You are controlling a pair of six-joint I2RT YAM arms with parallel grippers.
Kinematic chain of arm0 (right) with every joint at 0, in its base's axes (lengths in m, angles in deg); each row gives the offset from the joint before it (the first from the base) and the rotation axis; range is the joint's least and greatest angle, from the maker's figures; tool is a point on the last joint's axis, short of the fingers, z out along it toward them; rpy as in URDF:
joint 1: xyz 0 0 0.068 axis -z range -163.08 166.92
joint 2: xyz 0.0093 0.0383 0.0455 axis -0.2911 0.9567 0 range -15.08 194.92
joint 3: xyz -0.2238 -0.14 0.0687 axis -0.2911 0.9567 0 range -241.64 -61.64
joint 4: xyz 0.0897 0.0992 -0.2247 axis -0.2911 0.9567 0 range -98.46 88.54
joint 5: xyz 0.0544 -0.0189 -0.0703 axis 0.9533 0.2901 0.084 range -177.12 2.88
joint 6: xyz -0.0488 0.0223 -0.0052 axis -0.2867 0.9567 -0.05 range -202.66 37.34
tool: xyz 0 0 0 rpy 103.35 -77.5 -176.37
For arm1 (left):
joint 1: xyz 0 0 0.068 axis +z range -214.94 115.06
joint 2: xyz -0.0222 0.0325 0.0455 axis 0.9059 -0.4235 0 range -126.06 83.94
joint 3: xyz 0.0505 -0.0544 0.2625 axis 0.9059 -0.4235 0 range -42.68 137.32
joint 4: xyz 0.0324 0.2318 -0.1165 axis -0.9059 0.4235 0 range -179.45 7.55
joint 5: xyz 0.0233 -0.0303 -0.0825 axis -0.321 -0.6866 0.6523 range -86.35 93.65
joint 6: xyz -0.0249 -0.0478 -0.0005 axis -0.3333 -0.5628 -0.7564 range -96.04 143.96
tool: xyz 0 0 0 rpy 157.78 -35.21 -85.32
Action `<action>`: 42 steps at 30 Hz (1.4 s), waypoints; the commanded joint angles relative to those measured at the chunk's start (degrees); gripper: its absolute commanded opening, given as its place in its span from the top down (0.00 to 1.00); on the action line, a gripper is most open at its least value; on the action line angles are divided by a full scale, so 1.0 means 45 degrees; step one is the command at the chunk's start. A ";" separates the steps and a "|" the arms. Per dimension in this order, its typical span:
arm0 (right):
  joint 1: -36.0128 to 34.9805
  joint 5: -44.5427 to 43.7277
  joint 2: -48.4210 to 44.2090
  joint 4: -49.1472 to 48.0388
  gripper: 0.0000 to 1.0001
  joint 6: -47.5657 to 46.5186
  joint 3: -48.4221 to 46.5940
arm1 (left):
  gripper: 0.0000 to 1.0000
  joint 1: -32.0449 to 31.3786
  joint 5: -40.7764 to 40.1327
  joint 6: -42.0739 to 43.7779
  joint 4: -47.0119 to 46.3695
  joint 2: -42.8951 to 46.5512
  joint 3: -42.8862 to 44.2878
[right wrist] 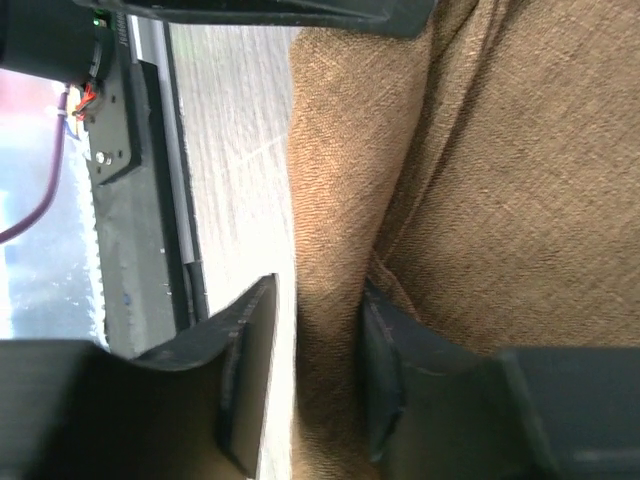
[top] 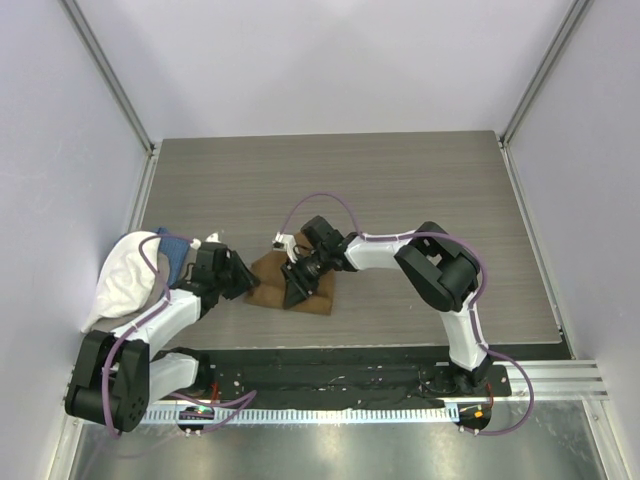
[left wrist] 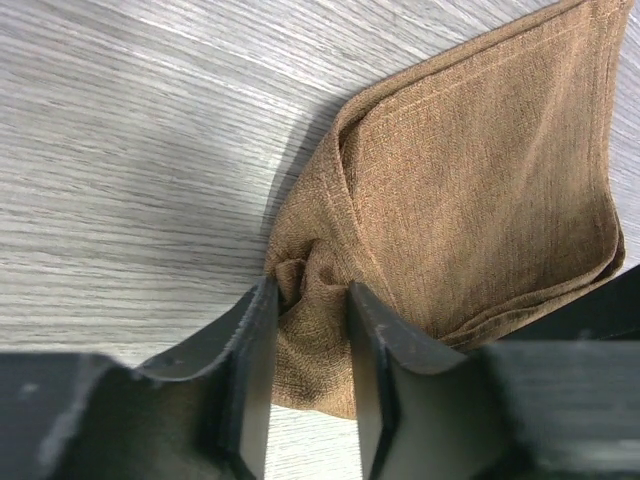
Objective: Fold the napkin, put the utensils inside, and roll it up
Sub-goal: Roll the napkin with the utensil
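The tan-brown napkin [top: 268,287] lies folded on the grey wood table [top: 400,180], just ahead of the arm bases. My left gripper [top: 245,282] is at its left corner. In the left wrist view the fingers [left wrist: 250,340] are closing on a bunched-up corner of the napkin [left wrist: 470,200], but the left gripper [left wrist: 310,290] is not yet shut on it. My right gripper [top: 298,290] sits over the napkin's near edge. In the right wrist view a fold of the napkin [right wrist: 480,180] runs between the jaws of the right gripper [right wrist: 318,290], which stands open: one finger touches the cloth, and the other is clear of it. The utensils are hidden.
A white cloth [top: 125,275] and a blue cloth [top: 178,250] are bundled at the table's left edge, behind the left arm. The black base rail [top: 330,375] runs along the near edge. Grey walls close in the left, right and back sides.
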State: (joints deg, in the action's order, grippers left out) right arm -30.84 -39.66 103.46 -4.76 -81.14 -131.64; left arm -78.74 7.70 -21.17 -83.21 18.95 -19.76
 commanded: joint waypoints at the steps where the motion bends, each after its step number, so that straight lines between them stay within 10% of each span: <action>1: -0.0010 -0.1855 0.0222 0.2184 0.53 0.0111 0.0321 | 0.71 0.0059 -0.0666 -0.0168 0.0312 -0.0030 -0.0054; 9: -0.0302 -0.3980 -0.2956 0.2108 0.34 -0.0083 0.0338 | 0.91 0.0059 -0.0628 -0.0090 0.0879 -0.0557 0.0278; 16: -0.2994 -1.0011 -0.5460 -0.1418 0.27 -0.2657 0.3012 | 0.97 0.0059 -0.0569 0.0027 0.0996 -0.0772 0.0434; 24: -0.5146 -1.4626 -0.3981 -0.3517 0.27 -0.5354 0.3719 | 0.98 0.0059 -0.0491 0.0125 0.1016 -0.0968 0.0610; 42: -0.5010 -1.4630 -0.2183 -0.3852 0.31 -0.6060 0.2920 | 0.99 0.0060 -0.0355 0.0242 0.1035 -0.1260 0.0845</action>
State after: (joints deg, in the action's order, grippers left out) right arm -54.36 -105.60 91.24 -23.25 -107.63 -115.92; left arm -78.72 7.70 -22.02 -80.90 14.64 -16.51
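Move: The napkin's rolled near edge lies between the right hand's fingers, its middle within a centimetre or so of that hand. The napkin's left end sits between the left fingers, about 1 cm below their tips, and is some 8 cm left and 2 cm ahead of the right hand. From the right hand, the unrolled flap's far corner is about 13 cm ahead and 3 cm right, and the near right corner about 10 cm right and 3 cm back. The napkin's left end is pinched as the left fingers, already around it, close and then hold in place. The roll's middle is let go by the right hand, which opens wide, lifts about 5 cm while first easing right and forward, swings back over the roll and comes down near its starting spot, ending slightly forward and higher. Its wrist turns some 70 degrees, from pointing left and back to left and forward, fingers still down and open astride the roll. ##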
